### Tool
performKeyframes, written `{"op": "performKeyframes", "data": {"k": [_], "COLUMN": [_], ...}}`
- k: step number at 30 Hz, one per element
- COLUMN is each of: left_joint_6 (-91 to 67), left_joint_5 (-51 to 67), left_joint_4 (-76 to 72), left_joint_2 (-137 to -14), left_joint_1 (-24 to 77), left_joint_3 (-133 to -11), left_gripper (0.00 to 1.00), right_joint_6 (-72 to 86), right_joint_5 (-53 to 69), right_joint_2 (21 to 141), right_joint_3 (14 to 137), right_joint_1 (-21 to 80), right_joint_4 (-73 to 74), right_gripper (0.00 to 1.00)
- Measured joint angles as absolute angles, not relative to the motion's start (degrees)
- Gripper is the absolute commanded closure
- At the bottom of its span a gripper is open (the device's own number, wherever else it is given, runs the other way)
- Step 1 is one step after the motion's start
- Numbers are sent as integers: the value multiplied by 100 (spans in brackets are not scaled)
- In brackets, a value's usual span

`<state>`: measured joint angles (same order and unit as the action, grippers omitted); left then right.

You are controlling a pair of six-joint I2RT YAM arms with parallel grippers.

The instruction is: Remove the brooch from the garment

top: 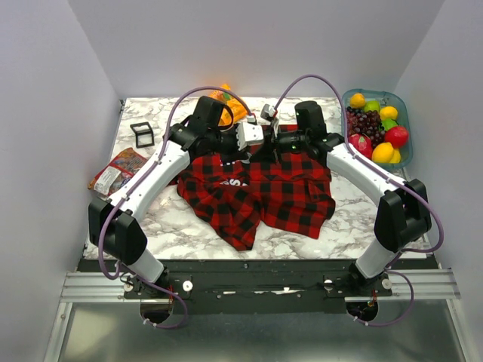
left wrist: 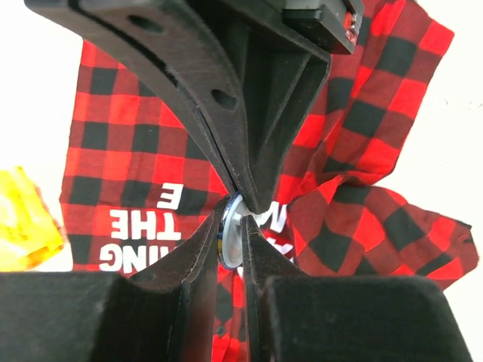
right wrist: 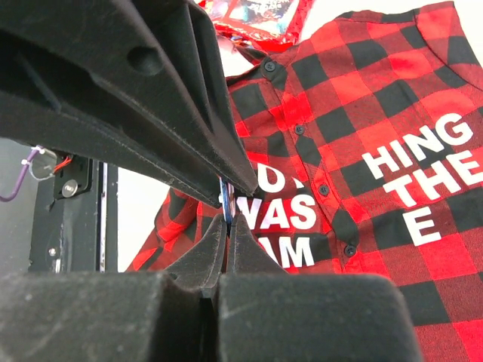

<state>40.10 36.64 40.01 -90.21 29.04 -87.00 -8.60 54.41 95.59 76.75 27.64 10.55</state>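
Observation:
The garment [top: 260, 192] is a red-and-black plaid shirt with white lettering, spread on the marble table. Both grippers meet above its far part. The brooch [left wrist: 229, 237] is a small round disc with a white face and blue rim, seen edge-on. My left gripper [left wrist: 234, 219] is shut on it from below. The right arm's fingers [left wrist: 264, 151] pinch it from above. In the right wrist view my right gripper [right wrist: 229, 220] is shut on the brooch's thin edge [right wrist: 227, 202], with the left arm's fingers [right wrist: 166, 113] opposite. I cannot tell whether the brooch still touches the shirt [right wrist: 377, 188].
A tray [top: 404, 113] of fruit stands at the far right. A snack packet [top: 117, 170] and a small black frame [top: 142, 134] lie at the left. An orange packet [top: 230, 105] sits behind the grippers.

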Motion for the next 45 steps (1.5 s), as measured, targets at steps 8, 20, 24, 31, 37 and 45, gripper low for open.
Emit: {"op": "performKeyframes", "data": {"k": [8, 20, 24, 31, 37, 45], "left_joint_6": [4442, 4812, 4807, 4768, 4141, 2987], "left_joint_5": [3286, 2919, 2676, 2211, 2364, 3168], "left_joint_4": [4128, 4464, 4604, 4648, 4624, 4259], "left_joint_2": [-9004, -9006, -9006, -9004, -8967, -8497], "left_joint_1": [3013, 3081, 3105, 3044, 2842, 2314], "left_joint_3": [-8759, -9011, -9159, -9349, -9570, -9085], "left_gripper": [77, 70, 65, 57, 51, 51], "right_joint_6": [-886, -904, -902, -899, -899, -913], "right_joint_5": [5389, 5374, 5367, 5371, 5371, 5378], "right_joint_2": [9559, 9559, 9559, 9559, 9559, 9559], "right_joint_3": [7664, 7664, 7664, 7588, 7557, 7535], "right_joint_1": [2764, 2768, 2768, 2753, 2753, 2753], "right_joint_4": [1033, 827, 757, 825, 915, 917], "right_gripper": [100, 100, 100, 100, 100, 100]}}
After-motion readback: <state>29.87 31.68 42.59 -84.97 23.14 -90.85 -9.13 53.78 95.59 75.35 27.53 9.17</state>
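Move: The brooch is already off the garment and up in the air, edge-on between both my hands: about 1 cm to the right of my left hand's point and about level with it, and roughly 2 cm to the left of my right hand's point and 1 cm below it. From my left hand, the garment's white lettering lies some 12 cm ahead, 4 cm to the left and 18 cm below. The yellow bag is about 30 cm ahead, 8 cm to the left and as far down. My left hand first rolls and tips some 10 degrees with its fingers still on the brooch, hardly travelling. Then it opens them to about half and backs off up and to the left, about 7 cm in all, curving slightly forward and swinging counter-clockwise. My right hand nearly stays in place, keeping the brooch pinched. ##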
